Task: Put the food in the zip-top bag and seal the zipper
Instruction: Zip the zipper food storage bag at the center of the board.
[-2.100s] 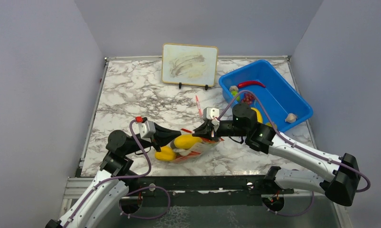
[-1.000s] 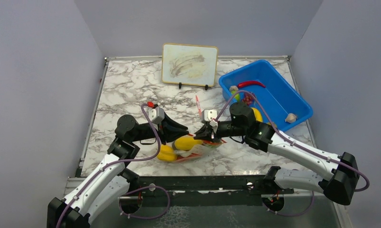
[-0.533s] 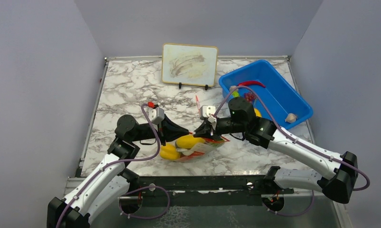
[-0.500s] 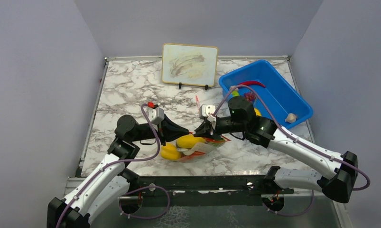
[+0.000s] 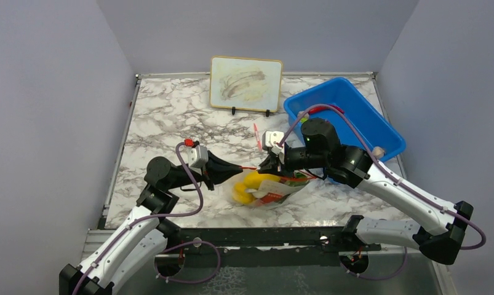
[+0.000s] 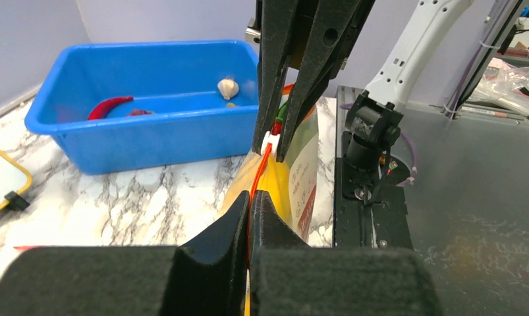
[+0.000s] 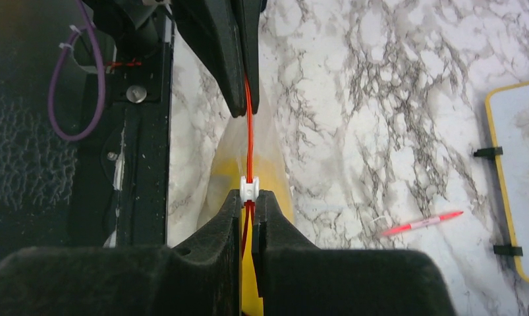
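The clear zip-top bag (image 5: 274, 190) hangs just above the marble, stretched between my two grippers, with yellow food (image 5: 250, 184) inside. The red-orange zipper (image 5: 251, 167) runs taut along its top. My left gripper (image 5: 239, 168) is shut on the zipper's left end; in the left wrist view its tips (image 6: 250, 197) pinch the zipper strip (image 6: 260, 168). My right gripper (image 5: 270, 166) is shut on the zipper at its white slider (image 7: 248, 189), which shows just ahead of that gripper (image 7: 248, 195). The bag (image 7: 225, 164) sags below the zipper (image 7: 249, 131).
A blue bin (image 5: 355, 123) at the back right holds a red chili (image 5: 321, 109) and a pale piece (image 5: 377, 152). A small whiteboard (image 5: 245, 83) stands at the back. A red-and-white pen (image 5: 256, 136) lies just behind the grippers. The black base rail (image 5: 262, 236) runs along the near edge.
My left gripper closed on the zipper's left end. The bag, which already hung above the table, now hangs taut between both grippers and has shifted right.
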`<state>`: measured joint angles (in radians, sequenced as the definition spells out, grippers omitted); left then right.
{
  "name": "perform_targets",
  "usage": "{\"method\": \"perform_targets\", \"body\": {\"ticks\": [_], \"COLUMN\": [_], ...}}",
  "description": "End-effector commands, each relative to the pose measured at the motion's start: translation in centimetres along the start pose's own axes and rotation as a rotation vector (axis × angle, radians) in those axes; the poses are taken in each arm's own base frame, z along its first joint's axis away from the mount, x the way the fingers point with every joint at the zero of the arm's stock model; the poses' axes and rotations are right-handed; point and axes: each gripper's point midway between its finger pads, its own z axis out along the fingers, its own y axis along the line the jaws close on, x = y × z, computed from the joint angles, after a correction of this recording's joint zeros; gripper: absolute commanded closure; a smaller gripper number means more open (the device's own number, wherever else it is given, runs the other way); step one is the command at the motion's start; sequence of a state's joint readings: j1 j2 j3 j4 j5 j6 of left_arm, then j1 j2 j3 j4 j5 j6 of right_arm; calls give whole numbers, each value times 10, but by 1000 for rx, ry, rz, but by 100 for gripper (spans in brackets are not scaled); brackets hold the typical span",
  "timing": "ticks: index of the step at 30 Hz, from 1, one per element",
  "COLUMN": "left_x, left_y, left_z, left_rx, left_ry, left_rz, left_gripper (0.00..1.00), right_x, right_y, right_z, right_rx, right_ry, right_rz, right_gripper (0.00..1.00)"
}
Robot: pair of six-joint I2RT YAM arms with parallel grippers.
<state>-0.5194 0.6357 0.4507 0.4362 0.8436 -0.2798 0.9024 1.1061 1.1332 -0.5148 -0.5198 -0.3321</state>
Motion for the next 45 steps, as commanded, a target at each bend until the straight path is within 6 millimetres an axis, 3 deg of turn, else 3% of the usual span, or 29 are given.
{"method": "perform_targets", "body": {"ticks": [1, 12, 20, 45], "left_x": [4, 2, 1, -5], "left_y": [13, 36, 54, 80], "left_z": [-5, -14, -20, -46], "left_rx": [-85, -225, -335, -547], "left_ry": [-2, 59, 58, 91], "left_rz": [30, 95, 109, 177], "left_gripper": [100, 100, 100, 100], "right_x": [12, 34, 34, 27], "right_y": [-9, -14, -11, -13], "right_z": [-18, -45, -50, -67], "right_rx": [94, 200, 203, 257], "right_ry": [58, 174, 167, 161], "right_rz": [-19, -16, -14, -17], "right_gripper": [99, 99, 99, 99]}}
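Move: Pinched in the right fingers is the zipper's white slider; the open end of the zipper it heads for is roughly 16 cm to that hand's right, 2 cm back and some 3 cm lower. From the left hand, clamped on the closed corner, the slider is about 6 cm to the right, 1 cm back and nearly level. The yellow food hangs in the bag about 3 cm left of the slider, 2 cm back and 11 cm lower. Drawing the two hands apart, the right keeps its pinch on the slider and runs it along the zipper to the right, about 6 cm, quickly at first and then only creeping. Against it the left keeps the corner pinched and pulls forward and left, roughly 5 and 4 cm and sinking 2, swinging some 25 degrees counter-clockwise; the right turns about 10 degrees clockwise. ##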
